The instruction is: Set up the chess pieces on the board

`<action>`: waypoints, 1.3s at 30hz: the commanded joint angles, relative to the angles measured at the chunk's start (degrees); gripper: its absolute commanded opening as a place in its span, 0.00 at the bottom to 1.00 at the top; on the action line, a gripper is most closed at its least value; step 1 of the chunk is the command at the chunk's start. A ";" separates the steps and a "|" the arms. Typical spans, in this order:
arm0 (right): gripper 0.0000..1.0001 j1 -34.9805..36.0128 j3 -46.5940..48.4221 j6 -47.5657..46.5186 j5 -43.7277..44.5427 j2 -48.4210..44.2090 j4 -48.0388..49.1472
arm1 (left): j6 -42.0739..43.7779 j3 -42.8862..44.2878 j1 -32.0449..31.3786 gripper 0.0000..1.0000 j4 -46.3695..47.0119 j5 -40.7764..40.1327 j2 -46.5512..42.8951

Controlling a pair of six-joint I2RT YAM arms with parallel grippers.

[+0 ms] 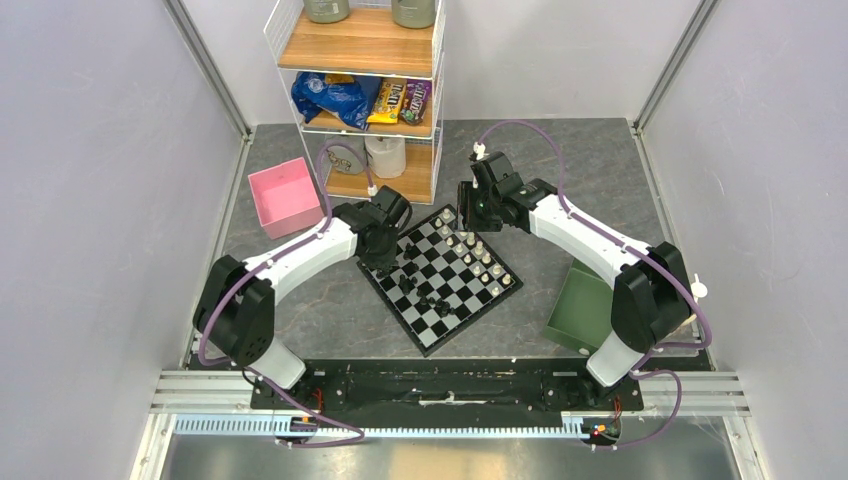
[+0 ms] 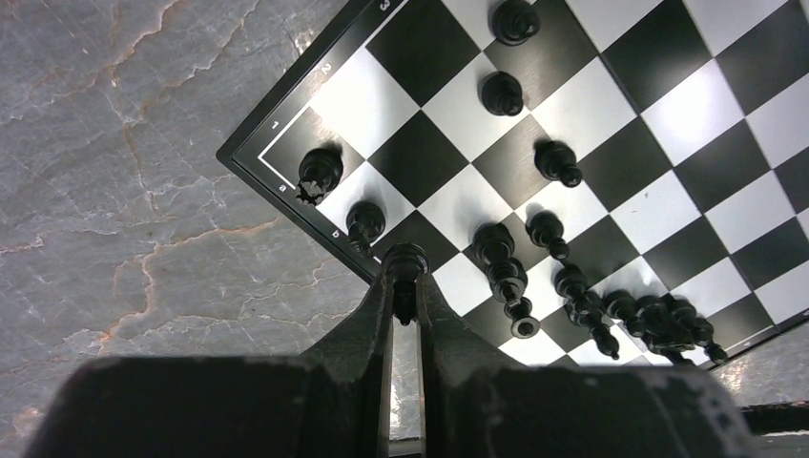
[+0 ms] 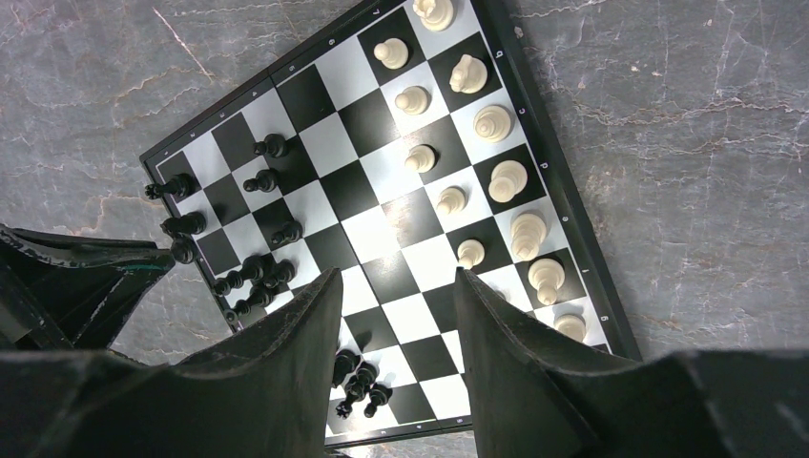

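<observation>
The black-and-white checked board [image 1: 470, 308] lies slanted in the middle of the table. Cream chess pieces [image 3: 507, 179] stand in two rows along its right side. Black chess pieces [image 2: 556, 162] stand and cluster on the opposite side, and a few lie bunched near the corner [image 3: 367, 382]. My left gripper [image 2: 405, 286] is shut on a small black piece [image 2: 405, 258], held over the board's rim [image 2: 258, 162] next to a black rook [image 2: 318, 172]. My right gripper [image 3: 396, 279] hangs open above the board's far corner, with nothing between its fingers.
A pink box [image 1: 283, 195] sits at the back left. A green tray [image 1: 580, 305] lies to the right of the board. A wire shelf rack [image 1: 365, 90] with snack bags and a paper roll stands behind the board. Grey walls close in both sides.
</observation>
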 commanded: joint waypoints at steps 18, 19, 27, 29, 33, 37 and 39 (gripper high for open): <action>0.55 -0.27 0.87 0.49 -1.04 -0.30 1.00 | 0.43 -4.04 0.22 0.05 3.60 2.83 1.60; 0.55 -0.27 0.96 0.47 -1.07 -0.28 1.01 | 0.41 -4.08 0.22 0.05 3.65 2.70 1.70; 0.55 -0.28 1.18 0.38 -1.29 -0.10 1.01 | 0.25 -4.31 0.22 0.21 4.31 2.96 2.07; 0.55 -0.23 1.19 0.48 -1.39 -0.06 0.99 | 0.28 -4.18 0.22 0.29 4.43 3.17 1.72; 0.55 -0.32 1.23 0.58 -1.41 0.02 0.99 | 0.41 -3.58 0.22 0.39 4.50 3.73 1.20; 0.55 -0.23 1.45 0.49 -1.46 0.00 1.01 | 0.32 -2.82 0.11 0.41 4.39 4.19 -0.10; 0.55 -0.27 1.49 0.40 -1.48 -0.03 1.00 | 0.12 -2.23 0.13 0.41 3.98 4.24 -1.17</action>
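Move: My left hand still pinches a black bishop above the board's near edge. Its empty square c1 lies about 2 cm back, neither left nor right, and roughly 6 cm below. The black knight stands about 1 cm ahead and 1 cm left, the rook some 3 cm ahead and 3 cm left, and a loose black cluster about 2 cm back and 4 cm right. From my right hand, c1 is roughly 19 cm left, 9 cm back and 12 cm down. I bring my left hand down about 3 cm in all, easing back some 1.5 cm over the first half, then sinking nearly straight down onto c1 beside the knight with the bishop still pinched. There I stay put and open the fingers to just under half, letting go of the bishop's upper part. ##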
